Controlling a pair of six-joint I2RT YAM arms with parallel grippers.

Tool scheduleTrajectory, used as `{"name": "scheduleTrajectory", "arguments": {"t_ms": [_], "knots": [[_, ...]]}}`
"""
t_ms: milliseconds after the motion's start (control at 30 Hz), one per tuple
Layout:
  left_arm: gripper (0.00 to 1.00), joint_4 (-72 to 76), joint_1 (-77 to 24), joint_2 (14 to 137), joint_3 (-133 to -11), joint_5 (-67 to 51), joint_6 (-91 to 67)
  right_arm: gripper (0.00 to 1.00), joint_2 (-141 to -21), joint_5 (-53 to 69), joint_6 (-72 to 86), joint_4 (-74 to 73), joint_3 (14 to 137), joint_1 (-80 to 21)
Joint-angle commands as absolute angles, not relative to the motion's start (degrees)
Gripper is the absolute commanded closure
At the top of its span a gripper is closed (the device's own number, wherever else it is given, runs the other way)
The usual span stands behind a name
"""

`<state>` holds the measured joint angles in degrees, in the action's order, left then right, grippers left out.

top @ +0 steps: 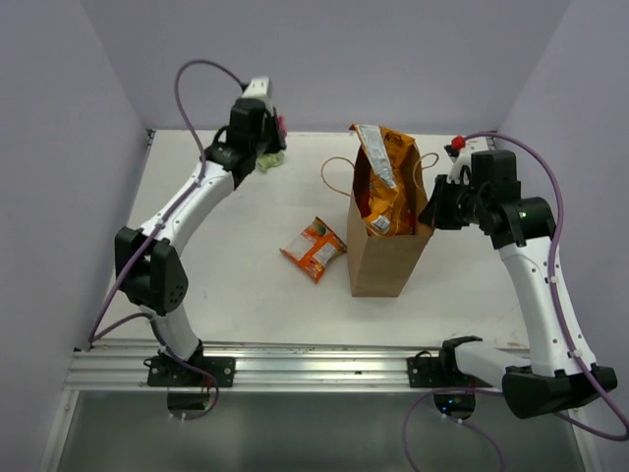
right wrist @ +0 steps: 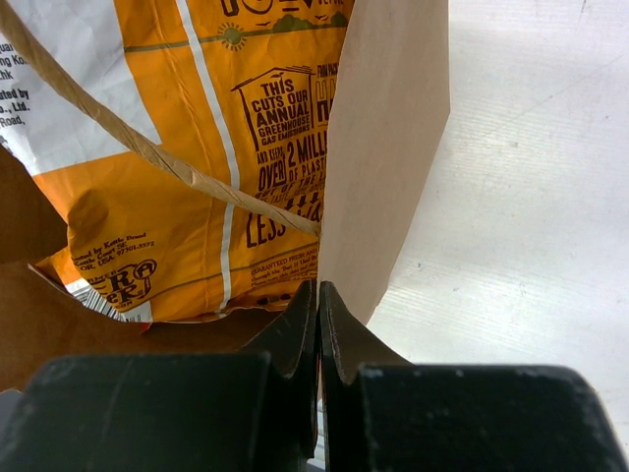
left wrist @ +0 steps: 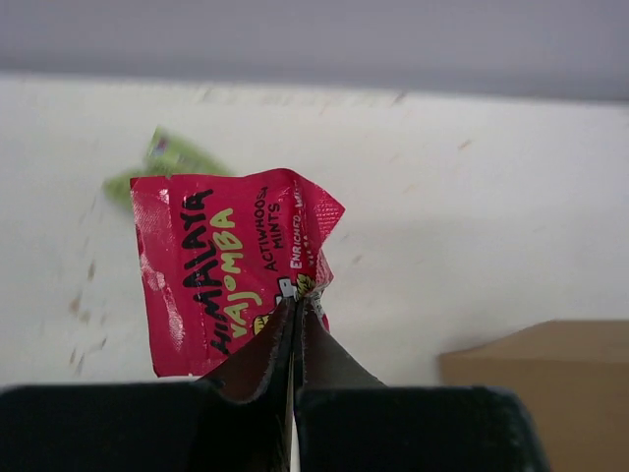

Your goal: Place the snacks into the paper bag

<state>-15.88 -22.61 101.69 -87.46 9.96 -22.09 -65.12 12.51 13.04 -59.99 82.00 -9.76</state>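
The brown paper bag [top: 385, 261] stands upright mid-table with a large orange bag [top: 385, 177] sticking out of its top. My right gripper [top: 433, 210] is shut on the bag's right rim; in the right wrist view the gripper [right wrist: 318, 287] pinches the bag wall [right wrist: 385, 147], with the orange bag [right wrist: 197, 157] inside. My left gripper [top: 267, 133] is at the far back left, shut on a corner of a small pink packet [left wrist: 211, 275], held above the table. A green packet [top: 272, 159] lies below it. A small orange packet [top: 314, 249] lies left of the bag.
The bag's loop handles [top: 336, 175] hang out to the left and the right. A small red thing [top: 457, 145] sits at the back right by the right wrist. Walls close the table at the back and the sides. A metal rail [top: 314, 369] runs along the near edge.
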Motion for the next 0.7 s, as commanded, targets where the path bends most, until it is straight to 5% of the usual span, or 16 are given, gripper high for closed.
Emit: {"name": "scheduleTrajectory", "arguments": {"t_ms": [0, 200, 667], "knots": [[1.00, -13.61, -25.30, 97.29, -108.14, -3.75, -24.34, 1.00, -64.51, 12.66, 13.18, -58.97, 82.53, -9.93], [1.00, -10.12, -32.86, 102.48, -124.97, -12.90, -27.24, 1.00, -63.99, 12.66, 13.27, -58.80, 81.83, -9.84], [1.00, -17.73, -46.84, 103.09, -105.56, -16.52, -26.37, 1.00, -63.19, 13.71, 12.92, -58.97, 80.95, -9.93]]}}
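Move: The bag's mouth lies about 27 cm right of the left gripper, some 16 cm back and 6 cm higher; the large orange pouch already standing in it is there too, about 3 cm above gripper level. On the table, some 19 cm below, the green packet is about 12 cm ahead and 4 cm left of this gripper, the small orange packet 14 cm back and 9 cm right. From the right gripper, the mouth's middle is about 8 cm ahead, 8 cm left, 1 cm below. Swing the left gripper right and back, the pink packet still pinched, lifting it fast by about 35 cm, then bring it some 20 cm down towards the open mouth of the paper bag. Turn the hand some 45 degrees clockwise on the way, fingers tipping up before they come down again, and stay shut. Keep the right gripper still on the bag's near right rim. ##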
